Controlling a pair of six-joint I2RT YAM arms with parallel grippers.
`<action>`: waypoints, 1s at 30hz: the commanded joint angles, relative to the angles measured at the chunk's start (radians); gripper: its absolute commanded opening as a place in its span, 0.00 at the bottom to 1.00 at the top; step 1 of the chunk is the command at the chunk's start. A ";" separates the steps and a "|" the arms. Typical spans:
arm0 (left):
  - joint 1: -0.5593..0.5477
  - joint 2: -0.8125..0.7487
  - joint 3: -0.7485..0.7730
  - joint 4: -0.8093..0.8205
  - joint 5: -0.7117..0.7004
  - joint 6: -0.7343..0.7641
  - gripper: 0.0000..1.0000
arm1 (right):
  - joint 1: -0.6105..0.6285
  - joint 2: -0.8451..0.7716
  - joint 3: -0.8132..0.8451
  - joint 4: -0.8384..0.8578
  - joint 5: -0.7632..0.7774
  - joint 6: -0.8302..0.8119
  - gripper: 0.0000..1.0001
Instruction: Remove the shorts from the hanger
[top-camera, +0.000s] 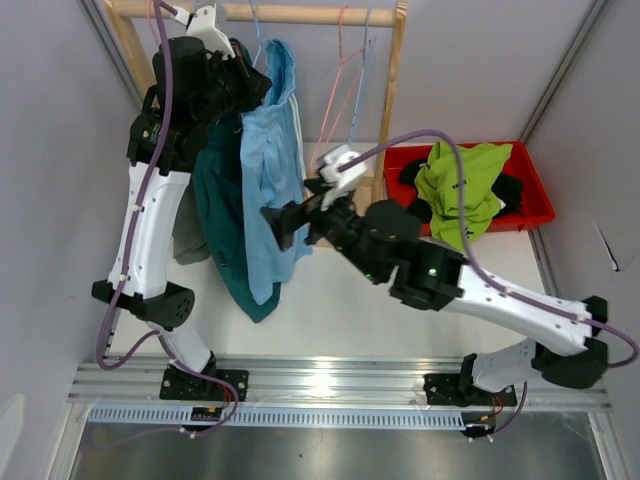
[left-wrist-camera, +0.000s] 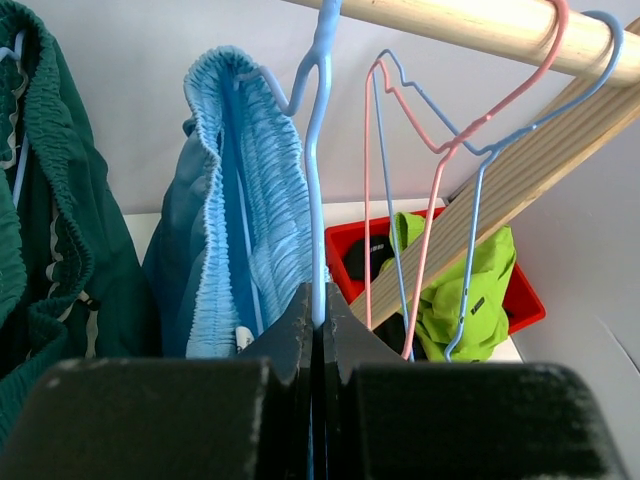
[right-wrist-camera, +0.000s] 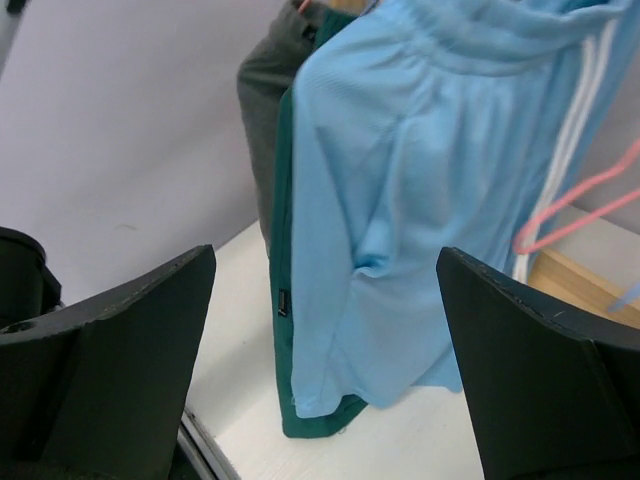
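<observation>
The light blue shorts (top-camera: 268, 170) hang from a blue wire hanger (left-wrist-camera: 318, 150) on the wooden rail (top-camera: 300, 14); they also show in the left wrist view (left-wrist-camera: 245, 190) and the right wrist view (right-wrist-camera: 430, 200). The dark teal shorts (top-camera: 225, 230) hang just left of them, and the grey shorts (top-camera: 188, 240) hang behind those. My left gripper (left-wrist-camera: 320, 300) is shut on the blue hanger's stem below the rail. My right gripper (right-wrist-camera: 330, 330) is open, its fingers (right-wrist-camera: 130, 340) in front of the light blue shorts at about mid-height without touching. The lime green shorts (top-camera: 462, 190) and black shorts (top-camera: 508, 190) lie in the red bin (top-camera: 535, 215).
Empty pink (left-wrist-camera: 440, 170) and blue (left-wrist-camera: 470, 250) wire hangers hang on the rail to the right. A slanted wooden post (top-camera: 390, 90) of the rack stands between the hanging shorts and the red bin. Grey walls close both sides.
</observation>
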 joint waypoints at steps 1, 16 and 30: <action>-0.004 -0.070 -0.006 0.135 0.023 -0.020 0.00 | 0.046 0.126 0.076 0.061 0.085 -0.077 0.99; -0.004 -0.220 -0.176 0.170 0.061 -0.023 0.00 | 0.043 0.461 0.297 0.210 0.255 -0.182 0.50; 0.012 -0.200 -0.166 0.215 -0.093 0.069 0.00 | 0.370 0.278 -0.031 0.242 0.527 -0.083 0.00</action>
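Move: The left gripper holds the light blue shorts' hanger; the shorts' middle is about 6 cm ahead of this hand, 1 cm right and 12 cm below. The empty hangers are some 8 cm ahead and 11 cm right of it, about level. From the open right hand, the blue shorts' middle lies roughly 8 cm ahead, 10 cm left and 4 cm lower; the dark green pair hangs some 19 cm left, 9 cm ahead and 5 cm lower. Sweep the open right gripper about 11 cm left, 8 cm down and 5 cm forward to the near leg of the light blue shorts, rolling its left side down. Pinch the cloth, then pull it back some 9 cm and slightly lower. Keep the left grip on the hanger, drawing it back about 5 cm meanwhile. ##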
